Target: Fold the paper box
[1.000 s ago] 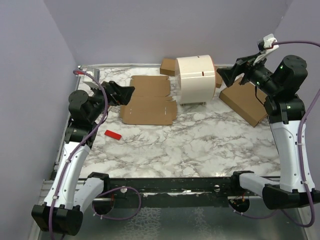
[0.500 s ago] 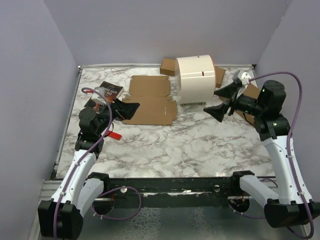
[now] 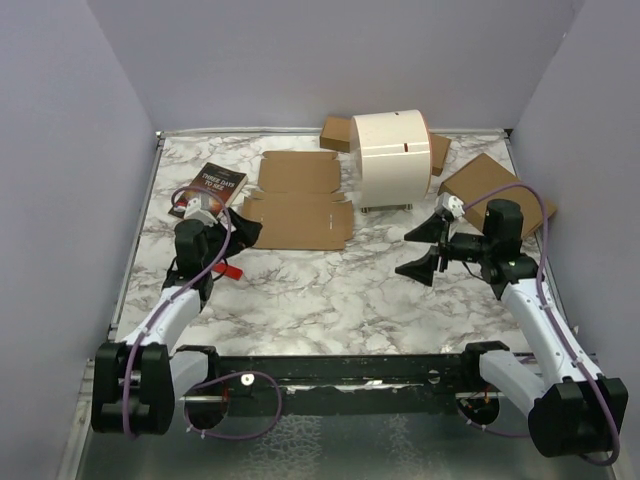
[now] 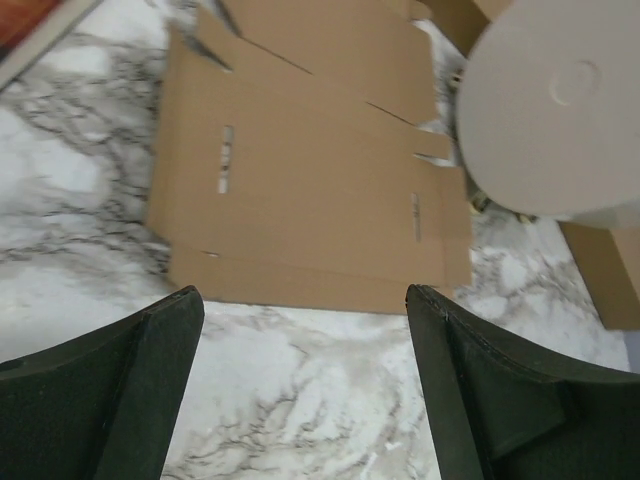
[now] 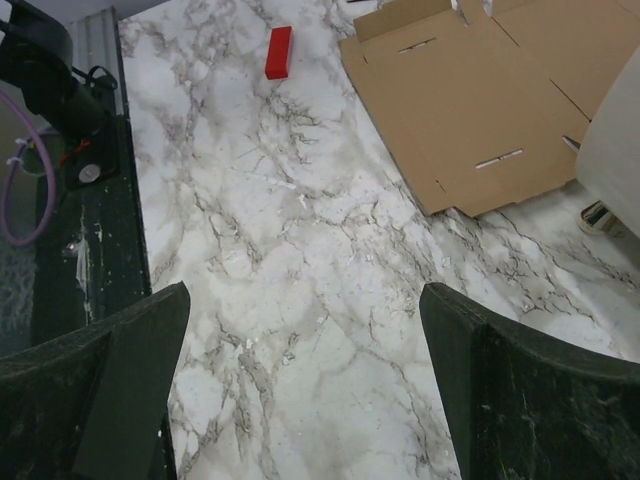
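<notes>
The paper box (image 3: 300, 205) lies flat and unfolded at the back left of the marble table, a brown die-cut sheet with slots and flaps (image 4: 310, 190). My left gripper (image 3: 243, 228) hovers low at its near left corner, open, with only marble between the fingers (image 4: 303, 296); the sheet's near edge lies just beyond the fingertips. My right gripper (image 3: 420, 250) stands open over bare marble (image 5: 305, 292), to the right of the sheet (image 5: 470, 110) and apart from it.
A large white roll (image 3: 392, 158) stands right of the sheet. A thicker brown cardboard box (image 3: 490, 185) lies at back right, and a small one (image 3: 337, 132) behind the roll. A book (image 3: 210, 187) and a red block (image 3: 228, 270) lie left.
Both arms came down from raised poses toward the table. The left one dropped nearer, uncovering the book. The right gripper swung from the back right to the mid-right marble.
</notes>
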Motion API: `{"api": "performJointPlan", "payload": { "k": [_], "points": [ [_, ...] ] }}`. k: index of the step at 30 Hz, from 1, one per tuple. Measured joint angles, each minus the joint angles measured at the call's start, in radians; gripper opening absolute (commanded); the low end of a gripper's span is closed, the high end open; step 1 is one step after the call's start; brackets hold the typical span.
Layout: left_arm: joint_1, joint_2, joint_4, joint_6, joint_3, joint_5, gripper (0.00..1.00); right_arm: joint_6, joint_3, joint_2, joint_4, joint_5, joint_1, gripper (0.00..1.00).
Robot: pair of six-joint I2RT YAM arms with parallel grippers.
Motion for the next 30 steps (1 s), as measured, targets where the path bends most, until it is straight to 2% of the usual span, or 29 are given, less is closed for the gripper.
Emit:
{"api": "performJointPlan", "payload": {
  "k": [5,13,17,23,27,30],
  "points": [
    [0.069,0.12,0.011,0.022,0.013,-0.06,0.79,-0.043,-0.025,0.009,0.021,0.002,-0.003,0.99],
    [0.071,0.395,0.017,0.111,0.177,-0.087,0.68,-0.063,-0.025,0.014,0.039,0.009,-0.003,0.99],
    [0.071,0.519,0.01,0.158,0.254,-0.092,0.46,-0.064,-0.025,0.014,0.043,0.018,-0.003,0.99],
    [0.071,0.664,0.007,0.224,0.365,-0.071,0.33,-0.064,-0.025,0.014,0.043,0.033,-0.003,0.99],
    [0.071,0.73,0.007,0.255,0.401,-0.045,0.18,-0.064,-0.025,0.014,0.043,0.042,-0.003,0.99],
    [0.071,0.748,0.024,0.265,0.398,-0.016,0.01,-0.064,-0.025,0.014,0.043,0.044,-0.003,0.99]
  ]
}}
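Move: The left side flap of the flat paper box, where my left fingers will shut, lies about 11 cm ahead of my left hand, 4 cm to its left and 12 cm below. On the table too, the red block is some 2 cm back and 8 cm left of this hand, the book about 21 cm ahead and 15 cm left. From my right hand that flap is roughly 22 cm ahead, 36 cm left and 19 cm below. I swing my left hand a little left first, then drive it forward and down, about 11 cm each way, towards the box's left side flap. My wrist rolls its left side up and tips the fingers down some 15 degrees each, while my wide-open fingers close steadily until they pinch the flap's edge between the tips. ##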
